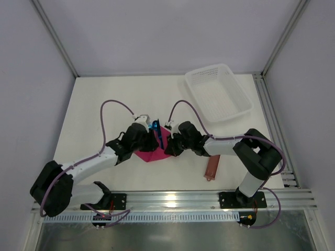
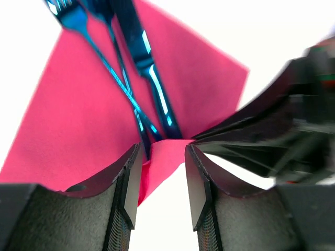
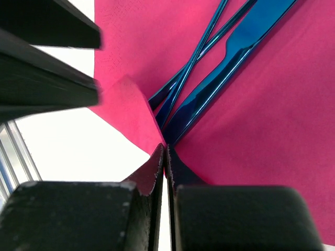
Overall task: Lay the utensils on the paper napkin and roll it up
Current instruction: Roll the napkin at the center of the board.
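Observation:
The magenta paper napkin lies between my two grippers, near the table's middle. Several blue utensils lie across it with their handles bunched together; a fork is among them. The napkin's near corner is folded up over the handle ends. My left gripper is open; the folded flap sits in the gap, touching neither pad. My right gripper is shut on the napkin's fold, right at the handle ends. The two grippers face each other closely.
A white mesh basket stands at the back right. A flat reddish-brown sleeve lies near the front edge beside the right arm. The right gripper's fingers crowd the left wrist view, and the left gripper's fingers the right wrist view.

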Robot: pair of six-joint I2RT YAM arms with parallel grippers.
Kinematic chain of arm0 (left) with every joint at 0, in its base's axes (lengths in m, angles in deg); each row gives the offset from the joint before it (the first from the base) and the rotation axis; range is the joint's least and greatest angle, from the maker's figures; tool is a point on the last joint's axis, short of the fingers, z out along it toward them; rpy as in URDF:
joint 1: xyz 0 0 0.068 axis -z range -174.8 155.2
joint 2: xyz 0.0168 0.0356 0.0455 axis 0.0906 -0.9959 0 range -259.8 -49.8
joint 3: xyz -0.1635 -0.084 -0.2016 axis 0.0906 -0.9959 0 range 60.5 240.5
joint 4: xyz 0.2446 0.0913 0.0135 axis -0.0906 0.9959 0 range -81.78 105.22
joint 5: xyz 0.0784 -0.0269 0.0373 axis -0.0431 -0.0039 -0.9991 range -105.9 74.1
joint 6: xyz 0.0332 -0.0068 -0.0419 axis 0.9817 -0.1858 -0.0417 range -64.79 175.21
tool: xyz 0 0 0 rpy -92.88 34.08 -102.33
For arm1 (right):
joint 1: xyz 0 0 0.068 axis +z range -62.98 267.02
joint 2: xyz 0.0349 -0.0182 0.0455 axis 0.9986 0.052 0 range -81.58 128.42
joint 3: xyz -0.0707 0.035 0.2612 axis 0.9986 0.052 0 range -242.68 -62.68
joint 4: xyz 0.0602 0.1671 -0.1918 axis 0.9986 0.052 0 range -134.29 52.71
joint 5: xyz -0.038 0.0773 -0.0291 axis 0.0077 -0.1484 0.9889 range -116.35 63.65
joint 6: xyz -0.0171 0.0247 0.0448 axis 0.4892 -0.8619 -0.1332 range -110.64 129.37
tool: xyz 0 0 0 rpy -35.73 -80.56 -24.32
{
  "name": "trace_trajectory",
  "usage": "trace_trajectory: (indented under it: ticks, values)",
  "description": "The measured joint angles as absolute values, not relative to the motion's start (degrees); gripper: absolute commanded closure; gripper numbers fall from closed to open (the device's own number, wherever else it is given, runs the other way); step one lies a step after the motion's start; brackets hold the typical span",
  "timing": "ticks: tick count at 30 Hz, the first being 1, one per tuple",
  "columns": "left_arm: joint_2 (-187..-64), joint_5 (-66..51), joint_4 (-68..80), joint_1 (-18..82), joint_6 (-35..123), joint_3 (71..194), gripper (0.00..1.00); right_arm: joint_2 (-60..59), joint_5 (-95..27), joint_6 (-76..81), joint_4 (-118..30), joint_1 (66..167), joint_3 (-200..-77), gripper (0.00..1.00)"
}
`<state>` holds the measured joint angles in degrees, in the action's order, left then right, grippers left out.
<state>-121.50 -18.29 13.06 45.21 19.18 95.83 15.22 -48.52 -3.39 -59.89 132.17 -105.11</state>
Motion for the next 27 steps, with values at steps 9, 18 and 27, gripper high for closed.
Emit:
trace_trajectory:
  ticks: [9, 18, 27]
  values:
    - [-113.3, -17.1, 13.2, 45.3, 17.0, 94.0, 0.74, 15.6, -47.4, -4.9, -60.0, 132.2, -105.3, 0.96]
    - [-114.4, -12.0, 12.1, 46.2, 14.7, 89.1, 0.83, 16.0, -46.5, -7.1, -61.4, 132.2, -104.7, 0.96]
    - [-114.7, -11.3, 11.0, 47.7, 13.5, 88.6, 0.84, 16.0, -44.8, -9.6, -64.4, 132.2, -101.6, 0.96]
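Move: The napkin's near folded edge has its middle about 3 cm behind the left hand, neither left nor right of it and some 5 cm below. The right fingers already pinch the fold's right part, about 6 cm right of the left hand and 2 cm back. The utensils' middle lies some 6 cm ahead and 2 cm right of the left hand. From the right hand, the edge's middle is about 6 cm left and 1 cm back, the utensils 8 cm ahead and 4 cm left. The folded flap stays pinched in the right fingers, which sink about 1.5 cm and edge slightly right with a small clockwise turn. The left hand, already open above the flap, rises some 4 cm clear, draws back over the folded edge and comes down again by as much, ending roughly 5 cm nearer the base above bare board, its fingers closing to a narrow, empty gap. ##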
